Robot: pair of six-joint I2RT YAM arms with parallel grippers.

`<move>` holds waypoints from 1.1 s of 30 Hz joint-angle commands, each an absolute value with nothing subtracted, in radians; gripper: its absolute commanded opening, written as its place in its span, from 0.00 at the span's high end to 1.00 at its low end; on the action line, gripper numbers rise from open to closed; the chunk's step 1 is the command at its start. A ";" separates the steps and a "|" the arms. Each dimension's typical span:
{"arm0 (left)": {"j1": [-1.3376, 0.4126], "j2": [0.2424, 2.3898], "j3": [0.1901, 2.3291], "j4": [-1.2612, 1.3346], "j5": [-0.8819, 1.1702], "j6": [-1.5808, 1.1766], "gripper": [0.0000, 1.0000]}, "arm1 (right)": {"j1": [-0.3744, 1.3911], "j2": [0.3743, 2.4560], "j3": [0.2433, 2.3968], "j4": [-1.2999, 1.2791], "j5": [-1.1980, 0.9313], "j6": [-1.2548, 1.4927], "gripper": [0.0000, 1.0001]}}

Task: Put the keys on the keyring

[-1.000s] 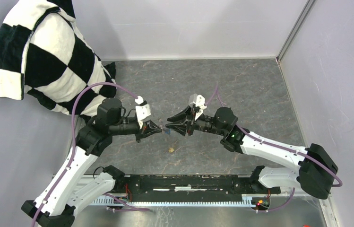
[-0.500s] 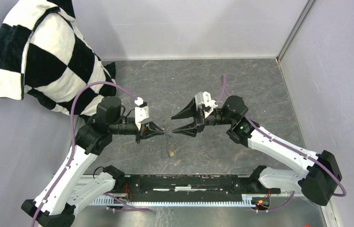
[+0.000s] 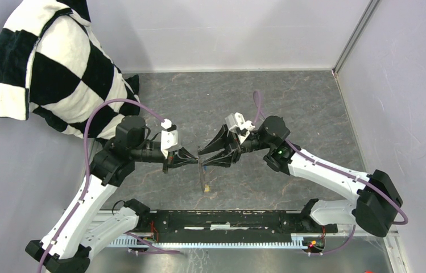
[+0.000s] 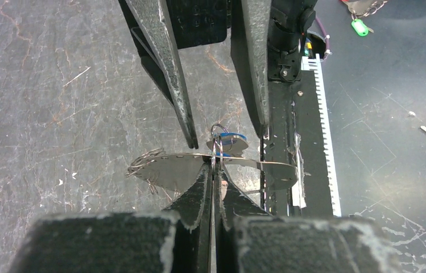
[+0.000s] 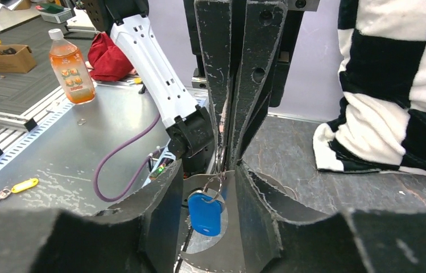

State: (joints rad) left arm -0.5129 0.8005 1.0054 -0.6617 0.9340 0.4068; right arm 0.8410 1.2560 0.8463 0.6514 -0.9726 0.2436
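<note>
My left gripper point(image 3: 194, 158) point(image 4: 215, 168) is shut on the keyring point(image 4: 170, 170), a thin grey metal loop held above the table. In the top view the keyring point(image 3: 201, 170) hangs edge-on. A blue-headed key point(image 5: 205, 213) point(image 4: 230, 139) dangles from a small wire ring at the left fingertips. My right gripper point(image 3: 201, 157) point(image 5: 209, 170) faces the left one and is open, one finger on each side of the blue key without touching it. A small yellow-headed key point(image 3: 206, 186) shows at the loop's lower end; whether it hangs or lies on the table I cannot tell.
A black-and-white checkered cloth point(image 3: 57, 62) is piled at the back left. Walls close the table at the back and right. A black rail point(image 3: 227, 219) runs along the near edge. An orange bottle point(image 5: 71, 68) stands off the table.
The right gripper pulled back and opened wide, then came in again with its jaws around the blue key. The left gripper stayed shut; the loop now hangs down lower.
</note>
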 commanded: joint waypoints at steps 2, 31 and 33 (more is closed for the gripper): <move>-0.517 0.792 1.052 -0.624 0.981 0.443 0.98 | 0.850 1.281 0.902 0.704 -0.989 0.264 0.63; -0.517 0.958 1.180 -0.855 0.795 0.679 0.54 | 0.920 1.396 1.320 -0.377 -0.687 -0.306 1.00; -0.517 0.961 1.178 -0.856 0.789 0.680 0.55 | 0.924 1.406 1.337 -0.393 -0.687 -0.308 1.00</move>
State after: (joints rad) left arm -0.5129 0.9562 1.1400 -0.8520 0.8062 0.6304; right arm 0.9150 1.3975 1.2617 -0.3397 -0.7052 -0.2680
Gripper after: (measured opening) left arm 0.462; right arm 0.011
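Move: The left fingertips are still shut on the small ring, about 1 cm to that hand's right and level with it. From the open right hand the ring lies about 1 cm to the left and 1 cm below, level fore and aft, between its fingertips. The blue tag hangs about 3 cm below the ring, 1 cm back and 1 cm to the right of it; the metal plate's middle is some 4 cm straight below the ring. The right hand eases about 1 cm left and shuts its fingers on the ring while the left hand holds still, then the left fingers open to about half and let go. With the ring pinched, the right hand carries it about 3 cm forward and then mostly down, some 5 cm, tipping its fingertips down by nearly 30 degrees, while the empty left hand follows roughly 3.5 cm forward and 2 cm down, its open fingers still facing the ring. ##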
